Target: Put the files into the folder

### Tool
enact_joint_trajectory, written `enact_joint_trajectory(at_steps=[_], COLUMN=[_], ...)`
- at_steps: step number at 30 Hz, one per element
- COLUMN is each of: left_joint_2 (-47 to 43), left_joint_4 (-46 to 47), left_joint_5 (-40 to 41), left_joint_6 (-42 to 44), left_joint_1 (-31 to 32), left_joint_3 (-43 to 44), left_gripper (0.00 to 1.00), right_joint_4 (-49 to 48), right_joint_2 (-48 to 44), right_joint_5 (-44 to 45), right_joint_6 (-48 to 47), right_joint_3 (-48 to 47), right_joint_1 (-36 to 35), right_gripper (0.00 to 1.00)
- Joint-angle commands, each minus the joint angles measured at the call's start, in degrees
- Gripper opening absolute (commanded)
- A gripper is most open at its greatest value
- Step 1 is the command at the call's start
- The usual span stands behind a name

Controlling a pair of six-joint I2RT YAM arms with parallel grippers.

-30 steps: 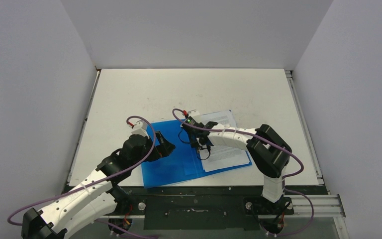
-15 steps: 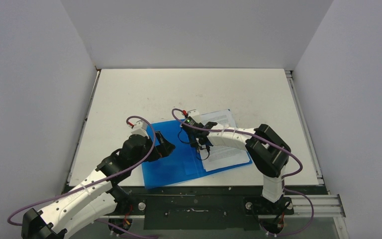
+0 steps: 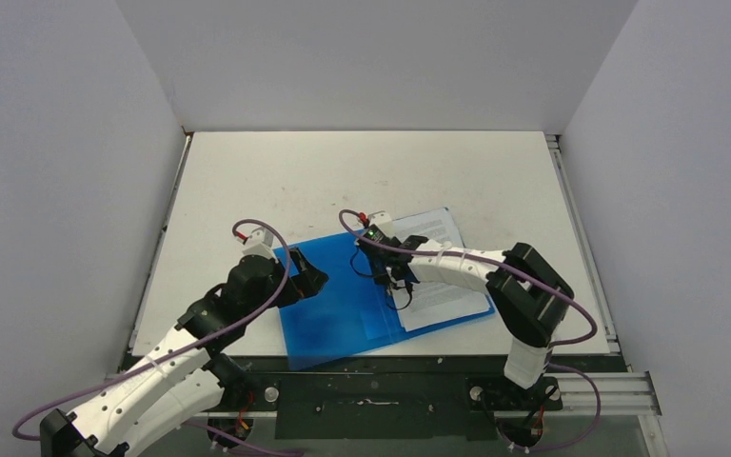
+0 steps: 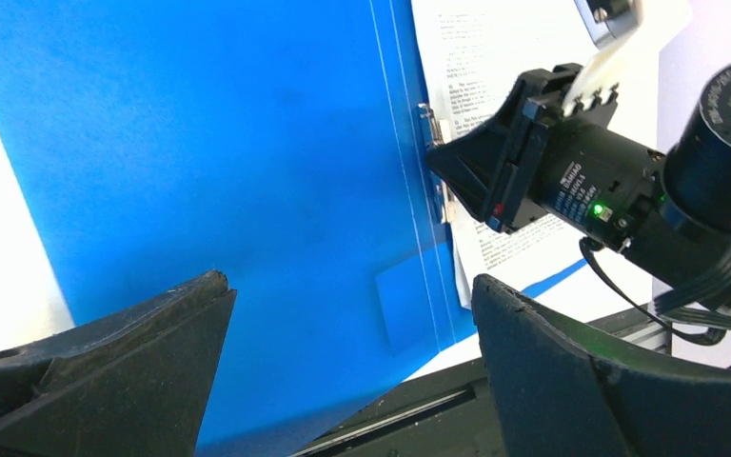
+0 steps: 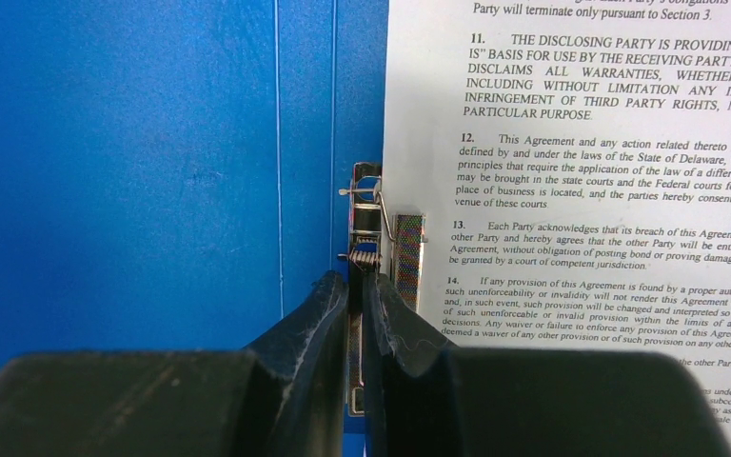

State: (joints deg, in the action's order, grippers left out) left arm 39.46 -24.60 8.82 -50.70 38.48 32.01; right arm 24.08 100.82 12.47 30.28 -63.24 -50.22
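The blue folder (image 3: 333, 309) lies open on the table, with the white printed files (image 3: 447, 286) on its right half. My right gripper (image 3: 396, 278) is down at the spine, shut on the folder's metal clip (image 5: 366, 214), whose strip runs between the two fingers (image 5: 316, 314). In the right wrist view the files (image 5: 581, 190) lie just right of the clip, with the bare blue cover (image 5: 133, 171) to its left. My left gripper (image 4: 347, 278) hovers open above the folder's left cover (image 4: 200, 143), holding nothing. It faces the right gripper (image 4: 443, 167).
The folder's near edge lies close to the table's front edge, by the black rail (image 3: 381, 367). White walls close off the left, back and right sides. The right arm's elbow (image 3: 533, 295) stands just beyond the folder's right corner.
The right gripper has closed a little further on the clip. Folder and files have shifted slightly right and toward the front with it. The left gripper has drawn back a little to the left, still open.
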Motion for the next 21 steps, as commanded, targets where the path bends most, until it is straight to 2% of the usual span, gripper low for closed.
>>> enact_joint_trajectory(at_steps=[1,12,21], left_joint_2=[-1.4,-4.4,-5.8], left_joint_4=[-2.8,-9.6,-8.0], left_joint_5=[1.0,0.7,-4.7], left_joint_6=[2.9,6.2,4.3], left_joint_1=[-1.9,-7.1,-7.3], left_joint_3=[5.1,8.2,6.0], left_gripper=[0.96,0.96,0.96], right_joint_4=[-1.0,3.0,5.6], right_joint_2=[-8.0,-18.3,-24.2], right_joint_5=[1.4,2.3,1.7], right_joint_6=[-1.1,-2.3,-2.3], right_joint_3=[1.0,2.4,1.0], right_joint_1=[0.8,3.2,3.3], right_gripper=[0.05,0.05,0.05])
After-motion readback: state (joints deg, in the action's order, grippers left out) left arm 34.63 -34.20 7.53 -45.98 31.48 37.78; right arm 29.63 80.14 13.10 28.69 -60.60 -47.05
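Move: The folder's metal clip is already pinched between my right fingertips. From there the papers' middle is some 11 cm right, 3 cm ahead and 1 cm below, while the blue left cover's middle is about 11 cm left, 3 cm back and 2 cm below. From my open left hand, the clip is roughly 6 cm ahead, 13 cm right and 12 cm below; the left cover's middle is 3 cm ahead, 2 cm right and 14 cm below. Keeping my pinch on the clip, I lift the folder by its spine with my right hand, straight up about 10 cm while drifting 3 or 4 cm right and letting the fingers tilt outward some 10 degrees. Meanwhile my empty left hand, still wide open, backs off from the clip, roughly 4 cm left and 3 cm up. ##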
